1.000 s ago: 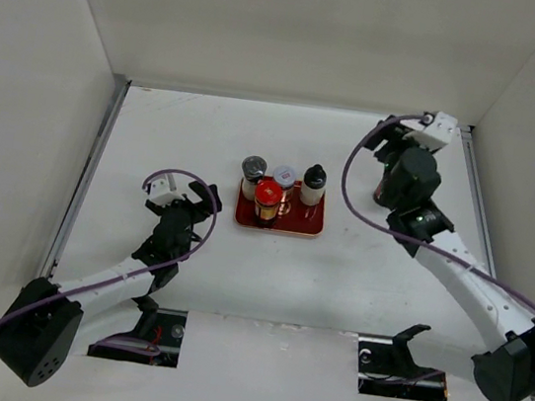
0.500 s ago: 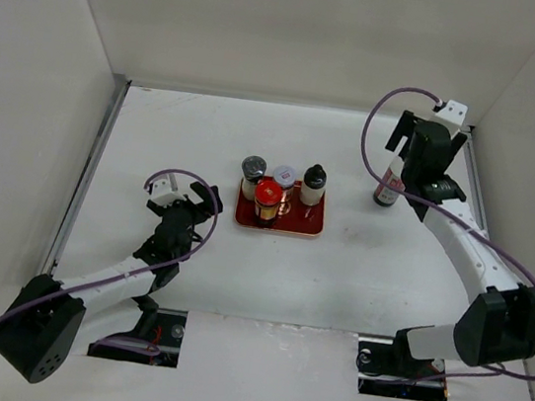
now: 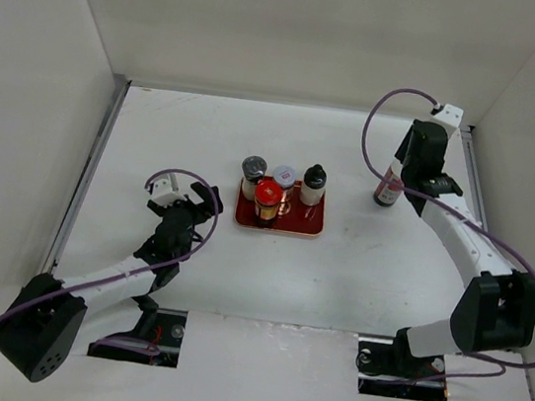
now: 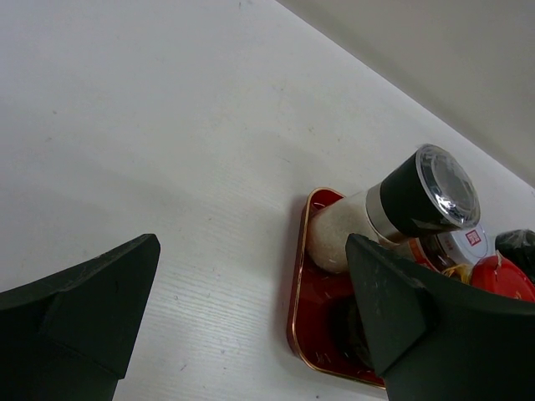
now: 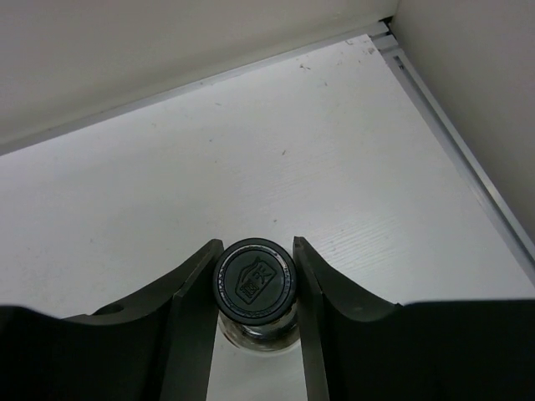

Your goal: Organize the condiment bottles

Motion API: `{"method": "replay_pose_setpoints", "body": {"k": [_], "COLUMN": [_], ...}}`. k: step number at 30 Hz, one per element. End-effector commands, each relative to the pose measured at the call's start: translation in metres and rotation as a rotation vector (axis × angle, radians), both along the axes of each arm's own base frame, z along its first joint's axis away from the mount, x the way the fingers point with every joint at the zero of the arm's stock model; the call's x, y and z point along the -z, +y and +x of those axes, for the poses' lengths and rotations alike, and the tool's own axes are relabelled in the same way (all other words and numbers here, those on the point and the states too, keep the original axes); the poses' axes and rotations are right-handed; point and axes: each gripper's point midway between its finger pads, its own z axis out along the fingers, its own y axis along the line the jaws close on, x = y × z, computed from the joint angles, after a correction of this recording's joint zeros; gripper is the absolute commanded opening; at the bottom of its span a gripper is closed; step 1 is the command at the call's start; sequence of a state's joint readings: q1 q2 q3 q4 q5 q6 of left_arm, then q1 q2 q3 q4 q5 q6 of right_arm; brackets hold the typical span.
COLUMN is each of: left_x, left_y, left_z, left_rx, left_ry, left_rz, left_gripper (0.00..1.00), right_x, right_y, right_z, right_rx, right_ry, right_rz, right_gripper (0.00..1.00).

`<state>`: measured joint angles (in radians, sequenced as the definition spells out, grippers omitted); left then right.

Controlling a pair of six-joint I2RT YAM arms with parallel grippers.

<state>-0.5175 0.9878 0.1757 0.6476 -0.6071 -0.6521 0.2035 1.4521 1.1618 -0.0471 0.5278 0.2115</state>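
On the red tray (image 3: 280,226) stand the grey-lidded shaker (image 3: 253,171), the white-lidded shaker (image 3: 284,176), the red-capped brown bottle (image 3: 268,197) and the white black-capped bottle (image 3: 314,183). The tall clear red-labelled bottle (image 3: 386,189) stands upright on the table at the far right. My right gripper (image 3: 405,168) is shut on its black cap (image 5: 253,284), one finger on each side (image 5: 257,244). My left gripper (image 3: 210,199) is open and empty, just left of the tray. The left wrist view (image 4: 251,251) shows the grey-lidded shaker (image 4: 393,209) and the tray's corner (image 4: 303,334) ahead.
White walls enclose the table on the left, back and right. A metal rail (image 5: 456,134) runs along the right wall close to the tall bottle. The red cap (image 4: 501,276) shows behind my left gripper's right finger.
My right arm swung from over the tall bottle to behind it, and the gripper now sits around the bottle's cap. The left arm has barely moved.
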Motion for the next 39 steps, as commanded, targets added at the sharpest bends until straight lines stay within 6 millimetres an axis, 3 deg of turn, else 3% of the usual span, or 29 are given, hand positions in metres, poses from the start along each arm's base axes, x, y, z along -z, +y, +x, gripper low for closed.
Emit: {"method": "replay_pose_setpoints", "body": {"k": [1, 6, 10, 13, 16, 25, 28, 33, 39], "left_x": [-0.019, -0.018, -0.02, -0.017, -0.017, -0.019, -0.022, -0.019, -0.02], "left_y": [-0.007, -0.005, -0.005, -0.005, -0.006, 0.006, 0.007, 0.008, 0.009], "left_z": [0.005, 0.007, 0.006, 0.007, 0.006, 0.005, 0.003, 0.005, 0.004], "left_rx": [0.014, 0.009, 0.006, 0.009, 0.005, -0.044, -0.044, -0.044, -0.049], "left_ry": [-0.056, -0.052, -0.058, -0.049, -0.049, -0.061, -0.075, -0.064, -0.075], "left_rz": [-0.044, -0.042, -0.044, -0.041, -0.04, -0.041, -0.048, -0.043, -0.049], "left_gripper": [0.96, 0.96, 0.96, 0.96, 0.97, 1.0, 1.0, 1.0, 1.0], "right_x": [-0.056, -0.107, -0.128, -0.135, -0.137, -0.133, -0.133, -0.118, -0.079], "right_y": [-0.003, 0.006, 0.022, 0.046, 0.085, 0.203, 0.231, 0.253, 0.261], "right_z": [-0.006, -0.038, -0.068, -0.081, -0.091, -0.106, -0.11, -0.103, -0.097], "right_rx": [0.038, 0.041, -0.007, -0.085, -0.202, -0.509, -0.566, -0.592, -0.601], "right_ry": [-0.193, -0.325, -0.38, -0.392, -0.399, -0.421, -0.437, -0.412, -0.353], "right_rz": [0.024, 0.0, 0.019, 0.04, 0.077, 0.174, 0.179, 0.145, 0.101], "right_gripper": [0.32, 0.28, 0.28, 0.28, 0.29, 0.28, 0.28, 0.28, 0.29]}}
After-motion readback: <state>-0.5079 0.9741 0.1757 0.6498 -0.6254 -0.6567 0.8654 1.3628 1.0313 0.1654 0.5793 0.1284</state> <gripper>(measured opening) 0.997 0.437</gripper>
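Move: Some 26 cm to the left and 11 cm nearer the base, about 22 cm below the right hand, lies the free front-right spot on the red tray. The hand already grips the tall bottle by its black-capped top. From this hand the black-capped jar stands 23 cm left and 4 cm back, the white-lidded jar 32 cm left and 4 cm back, the red-capped jar 36 cm left and 11 cm back. From the left hand, the spot is roughly 31 cm right, 4 cm ahead. Keeping its grip on the bottle's capped top, the right hand lifts about 9 cm while drawing back towards the base, then swings left towards the tray, some 26 cm in all, sinking about 7 cm as it arrives. The wrist turns about 35 degrees counter-clockwise, and the fingers tip up slightly. ##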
